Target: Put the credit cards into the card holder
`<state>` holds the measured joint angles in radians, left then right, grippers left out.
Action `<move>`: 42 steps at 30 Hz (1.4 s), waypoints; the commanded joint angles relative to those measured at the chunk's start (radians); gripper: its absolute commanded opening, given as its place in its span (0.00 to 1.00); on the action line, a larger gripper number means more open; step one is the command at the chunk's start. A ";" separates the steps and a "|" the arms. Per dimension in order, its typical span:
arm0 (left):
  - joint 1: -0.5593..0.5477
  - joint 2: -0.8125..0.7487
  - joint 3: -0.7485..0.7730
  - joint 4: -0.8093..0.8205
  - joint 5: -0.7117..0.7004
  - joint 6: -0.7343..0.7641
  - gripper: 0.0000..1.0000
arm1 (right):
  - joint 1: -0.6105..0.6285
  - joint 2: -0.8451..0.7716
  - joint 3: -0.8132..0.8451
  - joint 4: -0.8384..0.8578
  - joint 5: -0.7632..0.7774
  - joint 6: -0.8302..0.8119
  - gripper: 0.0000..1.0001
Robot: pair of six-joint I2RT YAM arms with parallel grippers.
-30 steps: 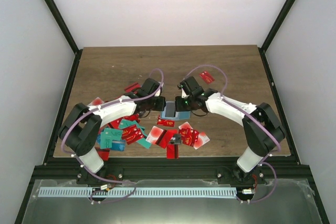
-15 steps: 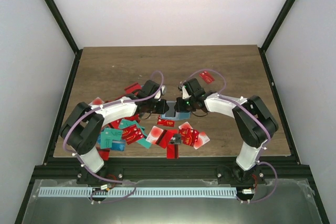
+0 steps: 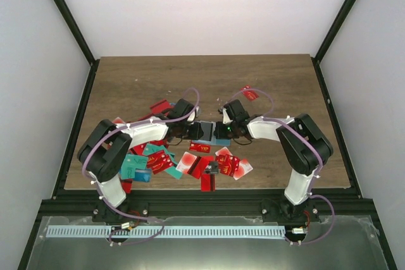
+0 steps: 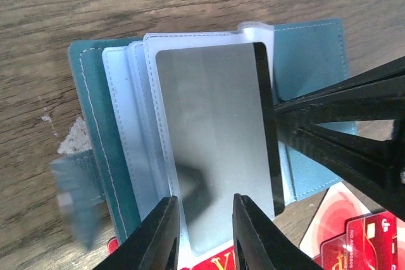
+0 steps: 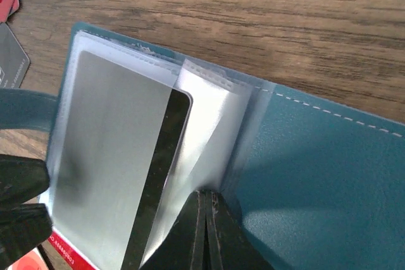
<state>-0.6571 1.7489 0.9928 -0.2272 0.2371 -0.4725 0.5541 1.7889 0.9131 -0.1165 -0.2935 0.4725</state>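
Note:
The teal card holder (image 4: 310, 55) lies open on the wood between both grippers, its clear sleeves fanned out. A silver card with a black stripe (image 4: 215, 124) sits partway in a sleeve. My left gripper (image 4: 204, 199) stands slightly open astride the card's near edge, with a gap at each finger. My right gripper (image 5: 205, 193) is shut, its tips pressed on the sleeves by the holder's (image 5: 329, 181) fold, beside the silver card (image 5: 107, 137). From above, the left gripper (image 3: 197, 131) and right gripper (image 3: 218, 132) meet over the holder (image 3: 220, 141). Loose red and teal credit cards (image 3: 190, 162) lie in front.
A single red card (image 3: 250, 93) lies behind the right arm and another (image 3: 159, 105) behind the left arm. More cards (image 3: 136, 167) are heaped near the left arm's base. Black frame posts (image 3: 332, 99) border the table.
Both grippers have closed in on the holder and now cover most of it. The left jaws have parted a little. The right jaws have stayed shut.

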 commanded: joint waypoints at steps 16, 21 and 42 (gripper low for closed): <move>-0.001 0.034 0.022 0.018 0.046 -0.016 0.47 | -0.019 0.090 -0.075 0.033 0.023 -0.002 0.01; -0.001 0.048 0.027 0.050 0.092 -0.032 0.47 | -0.019 0.085 -0.076 0.034 0.023 0.000 0.01; -0.003 -0.007 0.033 0.179 0.216 -0.069 0.47 | -0.019 -0.033 -0.026 -0.060 0.060 0.038 0.01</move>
<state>-0.6559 1.7714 1.0004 -0.1352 0.3931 -0.5247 0.5388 1.7763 0.8852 -0.0673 -0.2859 0.4961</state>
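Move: The left hand, fingers slightly parted, hovers over the free left edge of the sleeve page. The filled sleeve's middle is about 3 cm right, 2 cm ahead and 2 cm below. A red card pokes out some 6 cm back and 1 cm right of the left hand, 3 cm lower. For the right hand, whose shut tips are already on the holder's fold, the filled sleeve lies about 4 cm left and 1 cm ahead, with the blue flap about 3 cm right. A left fingertip catches the free left edge of the sleeve page after the hand sinks about 1 cm and its fingers open to nearly half. It then goes some 3 cm right and rises about 2 cm, tilting roughly 10 degrees. The shut right fingertips keep holding the page by the fold, creeping about 1 cm forward and left, later easing about 1 cm back to the right. ##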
